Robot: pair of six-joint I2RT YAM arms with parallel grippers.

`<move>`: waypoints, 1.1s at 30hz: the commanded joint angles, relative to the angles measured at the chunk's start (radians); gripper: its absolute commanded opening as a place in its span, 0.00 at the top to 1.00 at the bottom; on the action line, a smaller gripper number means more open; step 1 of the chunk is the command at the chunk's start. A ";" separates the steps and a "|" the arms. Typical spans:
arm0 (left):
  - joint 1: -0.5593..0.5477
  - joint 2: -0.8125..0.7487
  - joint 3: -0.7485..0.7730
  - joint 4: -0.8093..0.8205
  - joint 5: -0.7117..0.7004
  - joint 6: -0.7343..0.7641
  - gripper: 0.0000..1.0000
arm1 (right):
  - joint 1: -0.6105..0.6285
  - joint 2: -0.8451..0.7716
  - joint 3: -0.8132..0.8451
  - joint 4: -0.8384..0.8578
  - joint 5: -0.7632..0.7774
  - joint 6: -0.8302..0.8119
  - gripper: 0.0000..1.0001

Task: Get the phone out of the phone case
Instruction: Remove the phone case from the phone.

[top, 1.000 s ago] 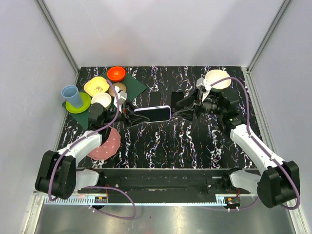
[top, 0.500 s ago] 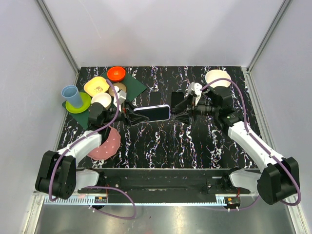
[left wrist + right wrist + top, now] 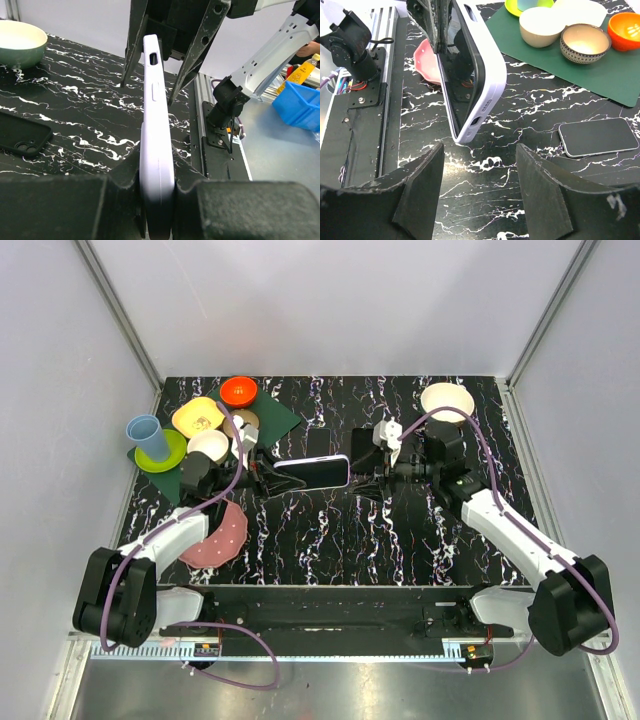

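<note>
A lavender phone case [image 3: 312, 472] with the phone in it is held on its long edge above the table's middle. My left gripper [image 3: 268, 478] is shut on its left end; in the left wrist view the case [image 3: 157, 125] is pinched between both pads [image 3: 120, 185]. The phone's dark screen [image 3: 460, 75] faces the near side. My right gripper [image 3: 365, 472] is open just right of the case's free end [image 3: 475, 120]. Its jaws stand wide at that end, touching nothing.
A bare phone [image 3: 322, 445] and a black case [image 3: 22, 140] lie flat behind the held case. A cream bowl [image 3: 447, 400] stands at the back right. A green mat [image 3: 275, 420] with bowls, a blue cup [image 3: 147, 435] and a pink plate [image 3: 222, 535] fill the left.
My right gripper has moved left, closing in on the free end of the case. The left gripper and the case have stayed put.
</note>
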 commanded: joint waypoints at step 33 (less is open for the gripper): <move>-0.014 0.035 0.053 0.202 0.050 -0.081 1.00 | 0.015 -0.026 -0.070 0.170 -0.192 0.032 0.65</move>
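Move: The left hand already pinches the cased phone, the phone case's middle some 4 cm to its right and 1 cm ahead. From the right hand, open at the case's free end, that middle lies about 9 cm left, 1 cm ahead and 2 cm higher. Some 17 cm below the right hand, a small phone lies about 12 cm ahead and 8 cm left, and a black case about 10 cm ahead and 3 cm right. Left keeps pinching while right moves back about 3.5 cm, turning 10 degrees counter-clockwise, fingers narrowing towards the case's corner. ##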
